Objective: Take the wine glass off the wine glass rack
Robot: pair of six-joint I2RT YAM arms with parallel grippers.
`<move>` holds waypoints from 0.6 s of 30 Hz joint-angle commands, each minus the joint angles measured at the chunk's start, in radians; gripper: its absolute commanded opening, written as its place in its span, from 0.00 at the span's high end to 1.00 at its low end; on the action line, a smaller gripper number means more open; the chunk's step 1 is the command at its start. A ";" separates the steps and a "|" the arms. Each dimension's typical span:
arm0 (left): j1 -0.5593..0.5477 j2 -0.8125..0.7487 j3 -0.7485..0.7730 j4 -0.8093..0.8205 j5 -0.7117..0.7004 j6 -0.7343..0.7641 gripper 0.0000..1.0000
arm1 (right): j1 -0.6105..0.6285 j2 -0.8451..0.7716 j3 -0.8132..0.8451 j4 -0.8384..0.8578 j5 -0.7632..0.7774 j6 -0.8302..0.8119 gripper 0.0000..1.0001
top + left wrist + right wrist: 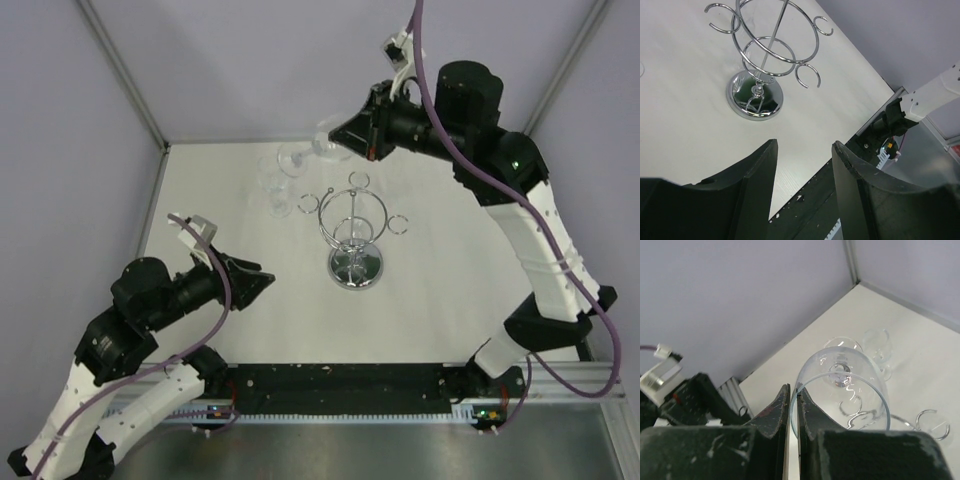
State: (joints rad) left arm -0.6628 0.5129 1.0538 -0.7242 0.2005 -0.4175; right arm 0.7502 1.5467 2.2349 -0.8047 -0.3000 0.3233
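The clear wine glass (840,390) hangs in the air, clear of the rack, with my right gripper (794,392) shut on its rim, one finger inside the bowl and one outside. In the top view the wine glass (303,155) and right gripper (340,135) are over the back of the table, behind the chrome wine glass rack (352,225). No glass hangs on the rack (767,55), whose small rings are bare. My left gripper (804,145) is open and holds nothing. It hovers at the front left (262,280), short of the rack's round base (755,95).
One more clear glass rests on the table at the back left, also seen beyond the held glass in the right wrist view (875,342). The grey back wall (250,60) and a metal corner post (120,70) close in behind. A black rail (340,385) runs along the near edge.
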 commanded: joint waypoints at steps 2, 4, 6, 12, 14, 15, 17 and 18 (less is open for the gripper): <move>0.002 -0.011 -0.038 0.074 0.005 0.011 0.47 | -0.092 0.124 0.169 0.128 0.042 0.023 1.00; 0.002 -0.010 -0.051 0.077 0.001 0.016 0.47 | -0.115 0.176 0.183 0.143 0.058 0.019 1.00; 0.002 -0.010 -0.064 0.083 0.004 0.016 0.47 | -0.135 0.211 0.181 0.171 0.059 0.020 1.00; 0.002 0.004 -0.104 0.106 0.014 0.031 0.47 | -0.209 0.326 0.209 0.226 0.055 0.019 1.00; 0.002 0.013 -0.101 0.103 0.014 0.037 0.47 | -0.238 0.374 0.235 0.228 0.032 0.033 1.00; 0.002 0.016 -0.100 0.108 0.023 0.037 0.47 | -0.256 0.394 0.236 0.226 0.019 0.036 1.00; 0.002 0.024 -0.103 0.123 0.054 0.039 0.47 | -0.275 0.430 0.232 0.228 0.007 0.040 1.00; 0.002 0.029 -0.101 0.124 0.060 0.040 0.47 | -0.281 0.444 0.229 0.226 0.007 0.037 1.00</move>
State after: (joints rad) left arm -0.6628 0.5247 0.9489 -0.6769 0.2173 -0.3962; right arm 0.5102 1.9617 2.3993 -0.6945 -0.2642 0.3454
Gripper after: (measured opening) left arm 0.532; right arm 0.034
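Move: The right hand still has the wine glass by its bowl rim, high over the table; the open table it heads for, beyond the rack, is about 30 cm ahead, some 4 cm left and 50 cm below. From that hand the rack is roughly 5 cm ahead, 3 cm right and 36 cm down; the left standing glass 23 cm ahead, 17 cm left, the right one 28 cm ahead, 15 cm right, both about 43 cm lower. From the empty left hand the spot is some 42 cm ahead, 11 cm right and 33 cm below. The right arm swings the pinched glass swiftly forward by about 20 cm, out past the rack towards the open far strip of table between the two standing glasses, first level and then sinking some 10 cm, while the wrist turns about 15 degrees clockwise and tips slightly down, the shut fingers keeping the bowl's rim. Well back on the other side, the empty left hand sinks a few centimetres with its fingers still half open, touching nothing. ##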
